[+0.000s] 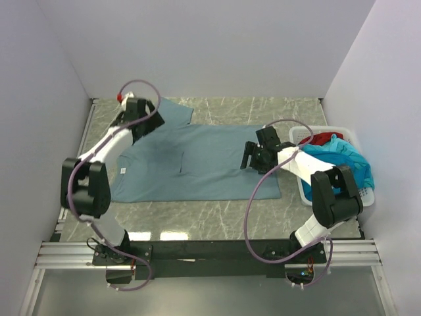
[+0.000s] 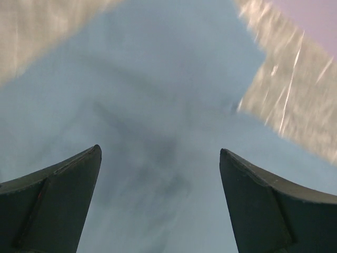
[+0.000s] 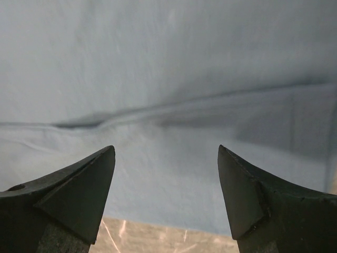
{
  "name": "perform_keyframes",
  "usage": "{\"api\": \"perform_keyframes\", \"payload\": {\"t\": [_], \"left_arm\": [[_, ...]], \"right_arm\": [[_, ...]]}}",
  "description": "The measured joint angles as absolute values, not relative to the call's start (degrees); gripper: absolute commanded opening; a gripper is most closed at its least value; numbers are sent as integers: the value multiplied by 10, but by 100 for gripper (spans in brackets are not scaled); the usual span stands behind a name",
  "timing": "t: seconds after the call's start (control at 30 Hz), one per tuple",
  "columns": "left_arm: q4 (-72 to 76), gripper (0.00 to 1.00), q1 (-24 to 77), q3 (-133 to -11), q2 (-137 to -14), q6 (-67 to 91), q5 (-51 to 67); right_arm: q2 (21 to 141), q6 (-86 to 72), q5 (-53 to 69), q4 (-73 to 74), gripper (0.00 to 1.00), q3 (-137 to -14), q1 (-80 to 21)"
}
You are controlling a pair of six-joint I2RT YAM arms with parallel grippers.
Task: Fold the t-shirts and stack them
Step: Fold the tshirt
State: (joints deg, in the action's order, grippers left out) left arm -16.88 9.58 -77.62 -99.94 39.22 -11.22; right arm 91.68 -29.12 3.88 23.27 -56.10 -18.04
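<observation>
A large grey-blue t-shirt [image 1: 197, 164] lies spread flat across the middle of the table. My left gripper [image 1: 146, 126] hovers over its far-left sleeve area. In the left wrist view the left gripper [image 2: 159, 153] is open, with only grey-blue cloth [image 2: 158, 95] below the gap. My right gripper [image 1: 253, 158] sits over the shirt's right hem. The right gripper [image 3: 166, 150] is open too, above cloth [image 3: 168, 79] with a soft crease and the hem edge just below. A turquoise t-shirt [image 1: 342, 158] and a red t-shirt [image 1: 321, 139] lie bunched in the basket.
The white lattice basket [image 1: 304, 191] stands at the table's right edge, close to the right arm. White walls close in the left, back and right sides. The marble tabletop [image 1: 217, 220] shows in front of the shirt.
</observation>
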Motion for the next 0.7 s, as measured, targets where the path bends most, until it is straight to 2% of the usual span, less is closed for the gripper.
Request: {"api": "perform_keyframes", "payload": {"t": [0.1,0.27,0.7], "left_arm": [[-155,99,96,-660,-941,422,-89],[-160,99,96,-533,-920,458,-72],[-190,99,96,-368,-760,548,-71]], "right_arm": [[910,-296,47,222,85,-532,-189],[883,-306,57,204,85,-477,-196],[710,-349,81,170,85,-316,-220]]}}
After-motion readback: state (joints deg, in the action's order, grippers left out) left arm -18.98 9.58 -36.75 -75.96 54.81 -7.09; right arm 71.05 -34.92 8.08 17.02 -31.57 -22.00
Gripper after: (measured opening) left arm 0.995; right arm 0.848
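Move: The left hand hangs about 12 cm above the T-shirt, whose middle lies some 13 cm back and 17 cm to the right; its far sleeve is about 6 cm ahead and 8 cm right, its white tag some 16 cm back and 11 cm left. The right hand is about 3 cm above the cloth, the T-shirt's middle some 22 cm to its left and level with it, the laundry basket about 31 cm to its right, straight across. Both open hands sink onto the T-shirt and drag it back, the left travelling about 19 cm, right 10 cm. ##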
